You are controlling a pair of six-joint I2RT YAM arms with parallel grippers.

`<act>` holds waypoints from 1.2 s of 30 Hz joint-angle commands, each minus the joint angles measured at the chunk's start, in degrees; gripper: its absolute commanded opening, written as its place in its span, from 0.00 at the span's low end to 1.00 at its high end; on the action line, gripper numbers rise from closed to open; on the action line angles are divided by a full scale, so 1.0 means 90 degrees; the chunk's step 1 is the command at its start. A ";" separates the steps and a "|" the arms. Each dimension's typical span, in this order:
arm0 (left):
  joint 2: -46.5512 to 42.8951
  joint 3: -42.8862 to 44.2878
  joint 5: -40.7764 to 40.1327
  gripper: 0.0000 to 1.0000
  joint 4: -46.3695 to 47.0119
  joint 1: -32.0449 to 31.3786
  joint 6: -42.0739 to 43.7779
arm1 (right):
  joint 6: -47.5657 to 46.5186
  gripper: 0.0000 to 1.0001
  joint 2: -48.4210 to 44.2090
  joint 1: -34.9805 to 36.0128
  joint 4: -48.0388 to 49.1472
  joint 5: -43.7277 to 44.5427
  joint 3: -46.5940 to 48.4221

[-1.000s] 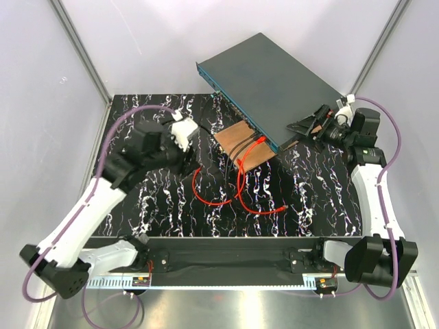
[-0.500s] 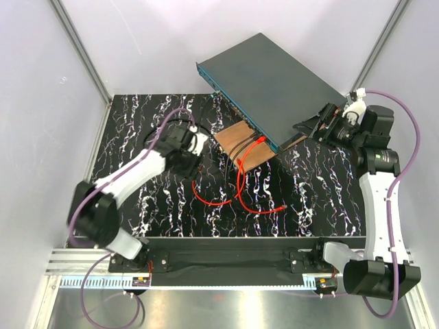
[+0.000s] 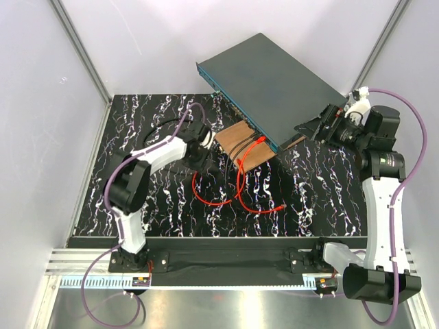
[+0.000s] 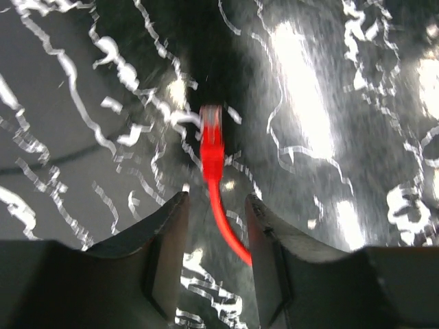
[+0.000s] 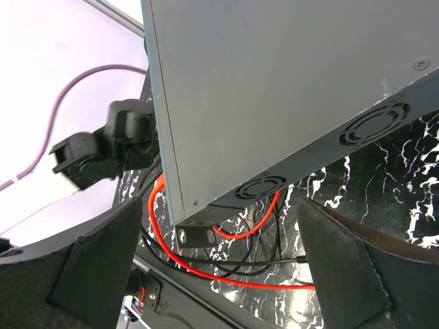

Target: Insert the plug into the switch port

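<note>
The plug (image 4: 211, 133), a small red connector, lies on the black marbled table (image 3: 137, 205) just ahead of my left gripper (image 4: 216, 199). Its red cable (image 4: 230, 229) runs back between the two open fingers, close to the right finger (image 4: 264, 253), and nothing is gripped. In the top view my left gripper (image 3: 198, 159) covers the plug. The switch (image 3: 271, 86) is a dark-grey box with a teal front face (image 3: 236, 113); its ports are too small to make out. My right gripper (image 3: 314, 128) stands wide open above the switch's right end (image 5: 274, 89).
A brown wooden board (image 3: 245, 145) lies under the switch's front edge, with black cables (image 3: 230, 152) and red cable loops (image 3: 223, 200) spilling across the table. Another red cable end (image 3: 282, 206) lies front right. Grey walls close in the back and sides.
My left arm swung right and reached down to the red cable's end, and its jaws narrowed. My right arm rose slightly, its gripper staying at the switch's end.
</note>
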 commanded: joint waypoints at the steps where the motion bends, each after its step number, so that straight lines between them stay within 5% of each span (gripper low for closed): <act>1: 0.0389 0.0321 -0.0192 0.42 0.0009 0.0002 -0.0173 | -0.0212 1.00 -0.0180 -0.0028 -0.0010 0.0100 0.0347; 8: 0.0516 0.0419 -0.0505 0.36 -0.0039 0.0021 -0.0203 | -0.0222 1.00 -0.0190 -0.0028 -0.0069 0.0061 0.0396; 14: 0.0410 0.0351 0.0216 0.00 -0.0684 0.0079 -0.0242 | -0.0202 1.00 -0.0220 -0.0028 -0.0040 0.0129 0.0406; 21: -0.1269 0.0145 0.0647 0.00 -0.0898 0.0011 -0.0164 | -0.0241 1.00 -0.0063 -0.0028 -0.0177 0.0364 0.0396; 29: -0.2492 0.0769 -0.0886 0.00 -0.2400 -0.0662 0.1006 | -0.0368 1.00 0.0112 -0.0028 -0.0215 0.0140 0.0552; 36: -0.3565 0.1132 0.0312 0.00 -0.3788 -0.0819 0.2813 | -0.0476 1.00 0.0269 -0.0028 -0.0303 -0.0066 0.0709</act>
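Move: The loose red plug lies almost directly under the open left fingers, about 3 cm below and 1 cm ahead, its clear tip pointing outward. The same cable's other plug is roughly 12 cm to the right of the left hand and 1 cm farther out, on the wooden board, whose middle is some 14 cm right and 6 cm ahead. From the right hand, the loose plug is about 28 cm left, 5 cm ahead and 33 cm below. Bring the left gripper straight down about 2.5 cm and shut its half-open fingers on the red boot and cable just behind the clear plug. Draw back a few centimetres near the table, then lift fast, some 19 cm, still easing back towards the base; late in the rise, turn the wrist clockwise about 20 degrees and tip the fingertips slightly outward. ##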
